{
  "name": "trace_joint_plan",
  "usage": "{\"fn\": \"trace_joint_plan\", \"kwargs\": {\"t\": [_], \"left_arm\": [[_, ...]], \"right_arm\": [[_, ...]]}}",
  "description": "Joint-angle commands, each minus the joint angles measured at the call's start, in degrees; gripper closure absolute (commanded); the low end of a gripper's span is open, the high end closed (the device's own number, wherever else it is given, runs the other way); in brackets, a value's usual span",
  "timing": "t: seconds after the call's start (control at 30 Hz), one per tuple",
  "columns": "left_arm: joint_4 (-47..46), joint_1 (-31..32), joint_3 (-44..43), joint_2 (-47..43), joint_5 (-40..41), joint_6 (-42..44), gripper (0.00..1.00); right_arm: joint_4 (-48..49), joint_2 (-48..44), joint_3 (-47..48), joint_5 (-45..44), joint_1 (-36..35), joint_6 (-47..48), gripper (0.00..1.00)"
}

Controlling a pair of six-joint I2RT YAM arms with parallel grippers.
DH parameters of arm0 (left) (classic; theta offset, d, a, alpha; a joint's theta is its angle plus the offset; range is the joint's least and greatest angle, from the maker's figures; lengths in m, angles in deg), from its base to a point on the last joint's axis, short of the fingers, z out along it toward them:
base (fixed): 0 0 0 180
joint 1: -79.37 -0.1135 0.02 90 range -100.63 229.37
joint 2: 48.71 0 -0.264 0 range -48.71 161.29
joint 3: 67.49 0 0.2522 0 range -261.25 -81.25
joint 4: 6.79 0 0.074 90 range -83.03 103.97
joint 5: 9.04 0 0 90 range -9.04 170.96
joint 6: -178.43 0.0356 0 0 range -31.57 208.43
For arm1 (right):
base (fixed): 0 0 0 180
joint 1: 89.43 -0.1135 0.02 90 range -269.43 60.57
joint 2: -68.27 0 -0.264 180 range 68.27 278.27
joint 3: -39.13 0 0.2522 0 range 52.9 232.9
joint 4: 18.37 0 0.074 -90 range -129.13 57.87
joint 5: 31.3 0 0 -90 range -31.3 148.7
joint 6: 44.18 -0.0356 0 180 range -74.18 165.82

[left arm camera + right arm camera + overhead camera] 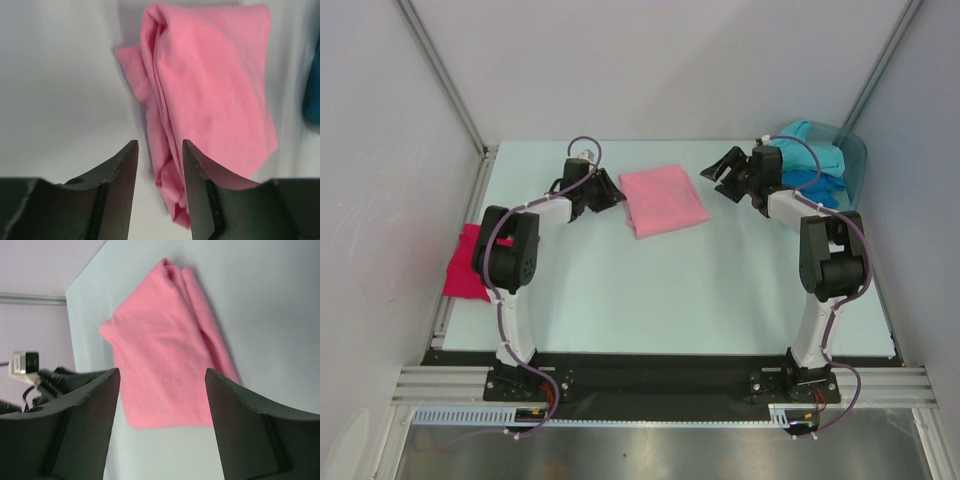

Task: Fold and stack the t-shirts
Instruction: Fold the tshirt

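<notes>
A light pink t-shirt (663, 199) lies folded into a rough rectangle on the table, back centre. My left gripper (613, 190) hovers at its left edge, open. In the left wrist view the pink t-shirt (210, 95) has its bunched edge under the gap of the left gripper (160, 147), with the jaws apart and not clamping it. My right gripper (716, 178) stands open a little to the shirt's right. The right wrist view shows the pink t-shirt (165, 350) beyond the wide-open right gripper (162, 372). A crimson t-shirt (463, 266) hangs over the table's left edge.
A teal plastic tub (850, 160) stands at the back right corner, holding a turquoise t-shirt (808, 150) and a blue one (815, 181), partly hidden by the right arm. White walls enclose the table (660, 290) on three sides.
</notes>
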Motion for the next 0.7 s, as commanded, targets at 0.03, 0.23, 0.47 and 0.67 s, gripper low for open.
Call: {"fn": "trace_joint_plan", "kwargs": {"t": [0.03, 0.23, 0.47, 0.67], "left_arm": [[-6.5, 0.7, 8.1, -8.2, -0.5, -1.1, 0.53], [-9.7, 0.7, 13.1, -10.1, -1.1, -1.9, 0.53], [-14.2, 0.7, 13.8, -7.6, -3.0, -3.4, 0.53], [-20.1, 0.7, 12.7, -3.4, -7.2, -6.8, 0.52]], "right_arm": [[1.9, 3.3, 1.2, 1.9, 2.6, 1.0, 0.26], [1.9, 10.6, 3.8, 5.0, 4.1, 1.1, 0.25], [2.0, 17.2, 8.7, 9.1, 3.3, 0.1, 0.25], [1.9, 20.7, 11.8, 11.7, 1.9, -0.4, 0.26]]}}
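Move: The pink folded t-shirt's middle lies about 8 cm to the right hand's left, 2 cm ahead and some 11 cm below it. From the left hand, the t-shirt is about 9 cm right, 2 cm ahead and 4 cm down. The blue basket stands some 28 cm right of the right hand and 6 cm farther out; the red cloth is about 30 cm left of the left hand and 12 cm nearer the base. Right hand sinks about 9 cm, easing forward beside the t-shirt's right edge; left draws back some 4 cm. ##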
